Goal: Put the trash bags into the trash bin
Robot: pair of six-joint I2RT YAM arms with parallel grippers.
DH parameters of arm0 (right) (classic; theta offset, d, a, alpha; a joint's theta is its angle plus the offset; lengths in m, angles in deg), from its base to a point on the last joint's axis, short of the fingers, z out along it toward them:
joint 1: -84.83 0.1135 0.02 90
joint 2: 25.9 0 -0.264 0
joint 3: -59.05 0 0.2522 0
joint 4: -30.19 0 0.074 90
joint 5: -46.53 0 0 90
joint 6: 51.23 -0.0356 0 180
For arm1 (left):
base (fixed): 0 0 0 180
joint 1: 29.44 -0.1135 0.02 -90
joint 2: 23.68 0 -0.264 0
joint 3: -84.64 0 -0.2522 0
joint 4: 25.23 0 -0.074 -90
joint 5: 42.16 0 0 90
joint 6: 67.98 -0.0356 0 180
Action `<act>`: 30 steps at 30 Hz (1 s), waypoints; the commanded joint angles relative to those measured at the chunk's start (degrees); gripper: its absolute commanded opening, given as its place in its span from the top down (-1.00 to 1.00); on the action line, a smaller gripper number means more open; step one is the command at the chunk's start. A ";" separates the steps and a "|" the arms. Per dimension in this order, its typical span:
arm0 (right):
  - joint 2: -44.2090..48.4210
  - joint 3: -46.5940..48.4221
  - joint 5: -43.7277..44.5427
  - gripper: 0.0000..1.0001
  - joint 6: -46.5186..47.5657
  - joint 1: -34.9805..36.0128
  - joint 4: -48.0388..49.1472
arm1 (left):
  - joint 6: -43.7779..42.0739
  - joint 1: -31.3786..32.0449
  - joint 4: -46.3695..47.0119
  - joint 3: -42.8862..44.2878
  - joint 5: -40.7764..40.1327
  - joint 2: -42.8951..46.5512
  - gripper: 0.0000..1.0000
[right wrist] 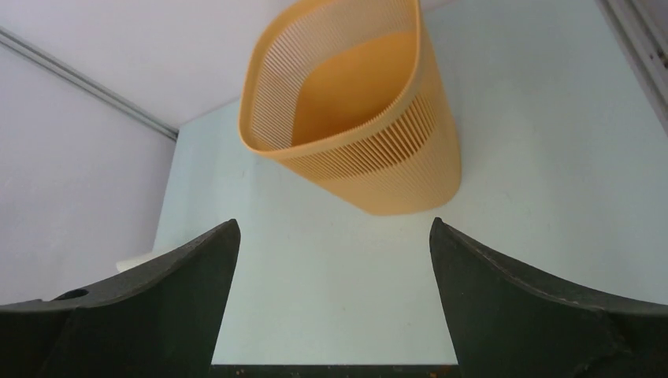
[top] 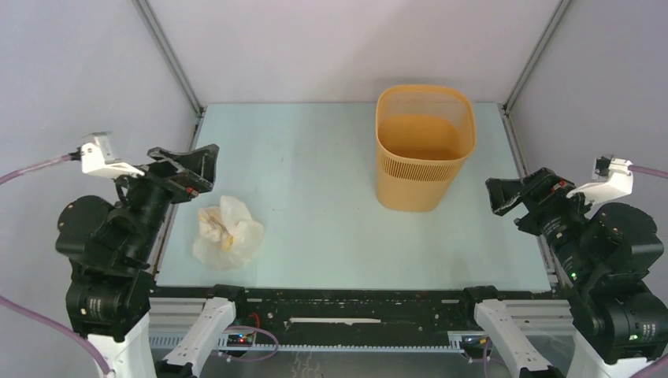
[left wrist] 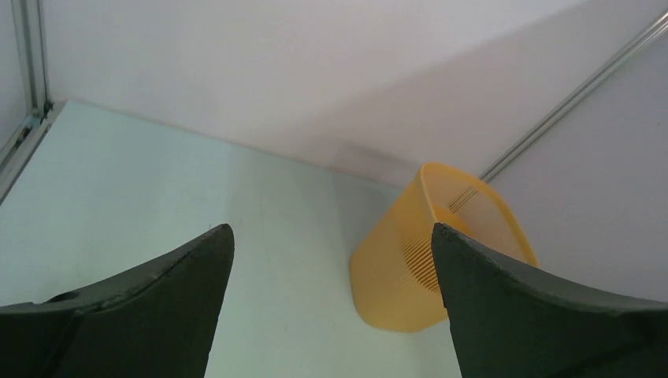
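The orange-tan mesh trash bin (top: 424,146) stands upright at the back right of the table; it also shows in the left wrist view (left wrist: 425,252) and in the right wrist view (right wrist: 358,118), and its inside looks empty. A crumpled pale cream trash bag (top: 228,231) lies at the front left of the table; a sliver of it shows in the right wrist view (right wrist: 134,260). My left gripper (top: 191,167) is open and empty, above and left of the bag. My right gripper (top: 512,195) is open and empty, right of the bin.
The pale green table (top: 315,181) is enclosed by grey walls with metal frame posts (top: 169,55) at the back corners. A black rail (top: 354,303) runs along the near edge between the arm bases.
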State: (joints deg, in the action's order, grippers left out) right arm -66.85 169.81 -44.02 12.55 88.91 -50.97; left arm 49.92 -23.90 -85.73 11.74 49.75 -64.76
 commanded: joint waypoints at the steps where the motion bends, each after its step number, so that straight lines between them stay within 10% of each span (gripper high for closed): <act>1: 1.22 -2.13 -2.96 -0.99 -1.49 -1.76 -2.28 | -1.76 -0.64 -3.88 -2.98 1.86 0.12 -0.99; 19: 1.58 -14.57 -13.41 -0.99 -2.81 -2.99 -4.83 | 3.09 9.48 -8.57 -22.15 -3.60 -1.46 -0.99; 30: 0.47 -19.13 -27.30 -0.99 4.08 -0.52 -4.71 | 12.95 9.84 -18.86 -33.30 -35.83 -2.37 -0.99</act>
State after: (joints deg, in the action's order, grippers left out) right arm -65.71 152.08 -62.69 12.75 86.64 -56.41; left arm 58.71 -14.30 -101.38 -20.54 27.96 -65.42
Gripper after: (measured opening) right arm 0.993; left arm 0.984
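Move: The trash bag lies crumpled on the table about 12 cm to the left of my left hand, only some 3 cm farther out and roughly 46 cm below it. The trash bin stands some 44 cm to that hand's right and 21 cm ahead. From my right hand the bag is about 65 cm to the left, 6 cm ahead and 40 cm lower, and the bin about 9 cm left and 24 cm ahead. I drop my open left hand steeply towards the bag, about 27 cm, easing a little forward and right before swinging back left over the last third, while the wrist tips the fingers down some 45 degrees and turns slightly counter-clockwise. My right hand, also open, sinks about 11 cm and drifts left, tipping down. ##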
